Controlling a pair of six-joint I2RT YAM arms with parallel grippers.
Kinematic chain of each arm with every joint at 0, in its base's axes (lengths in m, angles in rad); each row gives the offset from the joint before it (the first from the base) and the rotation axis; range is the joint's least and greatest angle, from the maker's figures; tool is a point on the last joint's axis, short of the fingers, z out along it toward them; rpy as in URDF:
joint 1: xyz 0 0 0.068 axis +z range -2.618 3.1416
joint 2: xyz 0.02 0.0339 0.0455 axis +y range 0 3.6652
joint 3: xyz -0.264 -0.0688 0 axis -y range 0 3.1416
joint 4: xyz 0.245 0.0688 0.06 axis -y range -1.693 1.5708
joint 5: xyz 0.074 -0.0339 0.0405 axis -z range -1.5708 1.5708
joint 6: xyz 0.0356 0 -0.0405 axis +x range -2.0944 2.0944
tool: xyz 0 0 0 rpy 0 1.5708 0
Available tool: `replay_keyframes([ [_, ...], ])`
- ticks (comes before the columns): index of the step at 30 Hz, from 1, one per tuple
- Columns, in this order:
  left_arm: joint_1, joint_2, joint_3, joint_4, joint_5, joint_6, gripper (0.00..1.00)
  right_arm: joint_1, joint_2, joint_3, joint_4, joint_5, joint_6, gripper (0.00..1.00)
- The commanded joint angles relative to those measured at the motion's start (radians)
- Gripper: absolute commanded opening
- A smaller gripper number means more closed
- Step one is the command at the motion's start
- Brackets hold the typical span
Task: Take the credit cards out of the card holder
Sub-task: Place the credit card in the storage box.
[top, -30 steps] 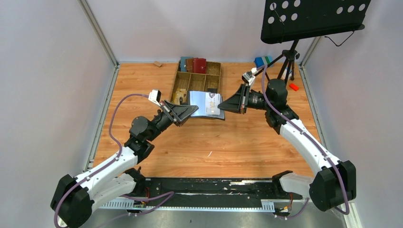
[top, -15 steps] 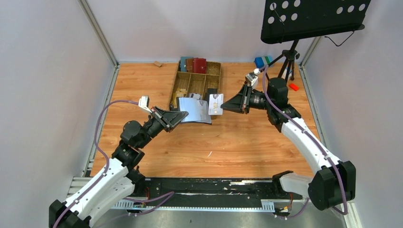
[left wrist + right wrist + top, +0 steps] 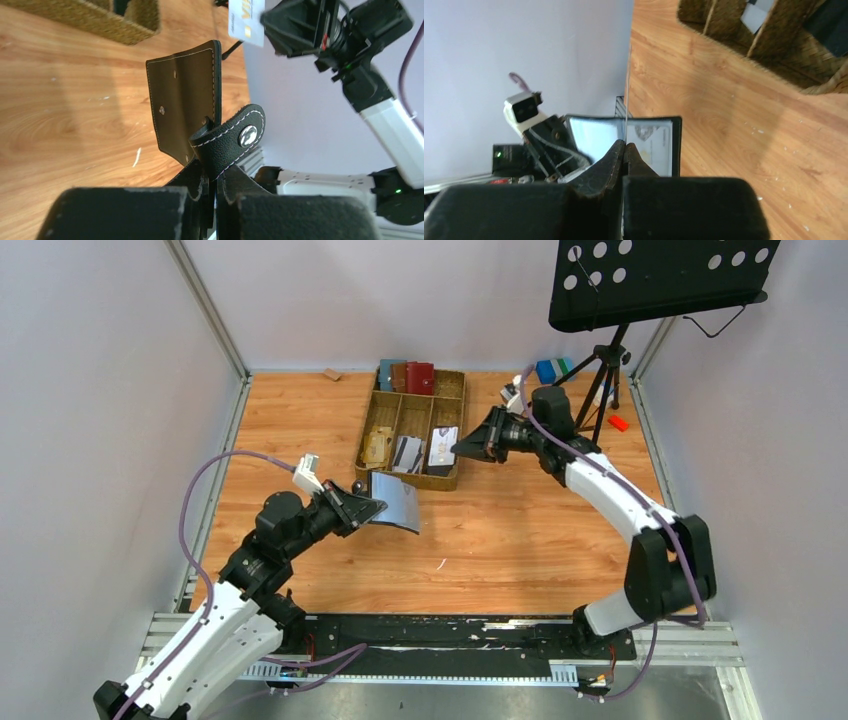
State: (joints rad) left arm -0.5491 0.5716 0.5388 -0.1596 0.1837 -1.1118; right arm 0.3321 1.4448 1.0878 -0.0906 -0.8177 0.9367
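Observation:
The black card holder (image 3: 399, 502) hangs open above the table, grey-blue sleeve pages facing up, my left gripper (image 3: 377, 508) shut on its near edge. The left wrist view shows its leather back (image 3: 182, 100) and snap tab (image 3: 235, 136) rising from my closed left gripper (image 3: 215, 176). My right gripper (image 3: 458, 449) is shut on a whitish credit card (image 3: 442, 445), held over the woven tray's (image 3: 412, 481) front right compartment. From the right wrist, that card (image 3: 626, 95) shows edge-on above my right gripper (image 3: 624, 147). Another card (image 3: 651, 142) sits in the holder's sleeve.
Loose cards (image 3: 405, 452) lie in the tray's middle front compartment. Red, brown and blue wallets (image 3: 408, 376) stand in its back compartments. A black music stand (image 3: 655, 280) on a tripod is at the back right, with a blue block (image 3: 547, 370) and a small red piece (image 3: 618, 423) near it.
The right gripper pulled a card out of the holder and carried it back over the tray. The left arm drew the holder toward the near left.

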Motion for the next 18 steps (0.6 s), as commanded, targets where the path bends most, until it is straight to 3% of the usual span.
replay_keyframes([
  [1,0.003,-0.029,0.049,-0.132,-0.01,0.099,0.0,0.046,0.122,0.113,0.037,0.099,-0.03,0.0],
  [10,0.003,-0.082,0.112,-0.395,-0.067,0.213,0.0,0.087,0.457,0.355,0.008,0.195,-0.058,0.0],
  [18,0.003,-0.129,0.126,-0.506,-0.144,0.289,0.0,0.119,0.679,0.536,-0.038,0.255,-0.088,0.0],
])
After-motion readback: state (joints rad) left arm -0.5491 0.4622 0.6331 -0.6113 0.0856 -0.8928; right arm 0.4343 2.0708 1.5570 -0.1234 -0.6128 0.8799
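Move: Ahead of the right hand, which holds the white bank card, the white cards in the storage box's middle compartment lie about 15 cm out, 10 cm to its left and 21 cm below. The black cards are about 15 cm ahead and 2 cm left, the yellow cards roughly 16 ahead and 17 left, both at that depth. From the left hand, which holds the open card holder, the white cards are some 25 cm ahead, 5 cm right and 21 cm below. Sweeping forward, down and to the left by about 18 cm in all, the right hand carries the pinched card in over the storage box towards its middle compartment, fingers kept shut and dipping some 10 degrees more. The left hand meanwhile draws the still-gripped card holder away from the box, left, down and back, about 7 cm, rolling its left side up. ##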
